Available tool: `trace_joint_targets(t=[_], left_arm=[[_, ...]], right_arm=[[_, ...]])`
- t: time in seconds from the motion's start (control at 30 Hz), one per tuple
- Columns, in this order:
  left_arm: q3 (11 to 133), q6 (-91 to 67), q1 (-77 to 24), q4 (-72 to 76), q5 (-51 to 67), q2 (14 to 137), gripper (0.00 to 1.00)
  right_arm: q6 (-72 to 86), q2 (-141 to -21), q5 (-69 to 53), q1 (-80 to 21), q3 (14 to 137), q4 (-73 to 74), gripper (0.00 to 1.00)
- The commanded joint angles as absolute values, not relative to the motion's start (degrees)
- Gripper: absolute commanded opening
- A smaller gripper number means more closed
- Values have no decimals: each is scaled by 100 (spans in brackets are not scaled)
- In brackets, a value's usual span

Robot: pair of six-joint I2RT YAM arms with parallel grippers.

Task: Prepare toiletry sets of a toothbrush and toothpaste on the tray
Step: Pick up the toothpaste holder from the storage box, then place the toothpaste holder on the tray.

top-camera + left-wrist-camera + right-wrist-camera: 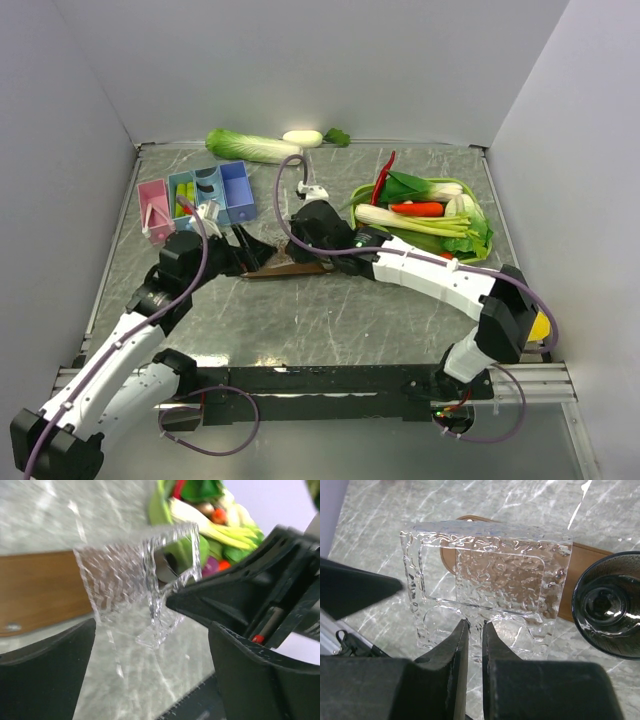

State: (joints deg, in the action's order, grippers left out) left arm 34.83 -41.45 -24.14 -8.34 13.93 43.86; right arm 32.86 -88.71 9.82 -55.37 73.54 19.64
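Note:
The tray (pixel 582 575) is a dark brown wooden board on the marble table, also seen as the tray (pixel 285 268) between the two arms. My right gripper (pixel 475 626) is shut on the near wall of a clear textured rectangular box (pixel 490 575), holding it tilted above the tray's end. My left gripper (pixel 150 647) stands wide open just in front of that box (pixel 125 580), with nothing between its fingers. Light-green toothpaste tubes (pixel 185 196) lie in the blue compartment box (pixel 238 190). The toothbrush is hidden from view.
A dark see-through tumbler (pixel 609 605) stands on the tray beside the clear box. A pink box (pixel 153 208) adjoins the blue one. A lime-green basket (pixel 480 225) of vegetables sits at the right, a cabbage (pixel 250 147) at the back wall.

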Motion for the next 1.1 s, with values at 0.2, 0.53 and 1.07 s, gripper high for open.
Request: trace_joint_targets(t=[0.2, 0.53, 1.07], left_arm=[[4701, -3024, -1452, -1960, 551, 4885, 97], [5071, -2620, -712, -1723, 107, 5256, 97], [4896, -2355, -712, -1749, 17, 5247, 97]], right_arm=[[3638, -9132, 1371, -5563, 7805, 2241, 0], [3814, -9501, 1310, -5502, 8112, 2487, 0], [4183, -10098, 1099, -5282, 8631, 2918, 0]])
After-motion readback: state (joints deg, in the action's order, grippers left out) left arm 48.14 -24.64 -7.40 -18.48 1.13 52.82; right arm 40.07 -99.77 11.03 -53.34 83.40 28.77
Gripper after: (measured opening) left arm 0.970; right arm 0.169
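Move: The right hand already holds the clear toothpaste holder; the tray's middle lies about 18 cm below it, some 2 cm ahead and 2 cm left, and the dark glass on the tray about 8 cm right and 1 cm ahead. From the empty left hand, the green toothpaste tubes in the storage box lie roughly 16 cm ahead, 20 cm left and 16 cm lower; the cup in the next compartment is some 18 cm ahead and 14 cm left, the purple compartment 18 cm ahead and 8 cm left. With its fingers already wide open and clear of the toothpaste holder, the left hand swings about 12 cm left and 7 cm forward towards the storage box, mostly in one quick sweep, turning some 20 degrees counter-clockwise while its left side rises about as much, then comes to rest short of the toothpaste tubes with the fingers still open. Meanwhile the right hand keeps its pinch on the clear holder and lowers it steadily by about 4 cm towards the tray beside the glass, easing a little forward late on and tipping slightly further down. ##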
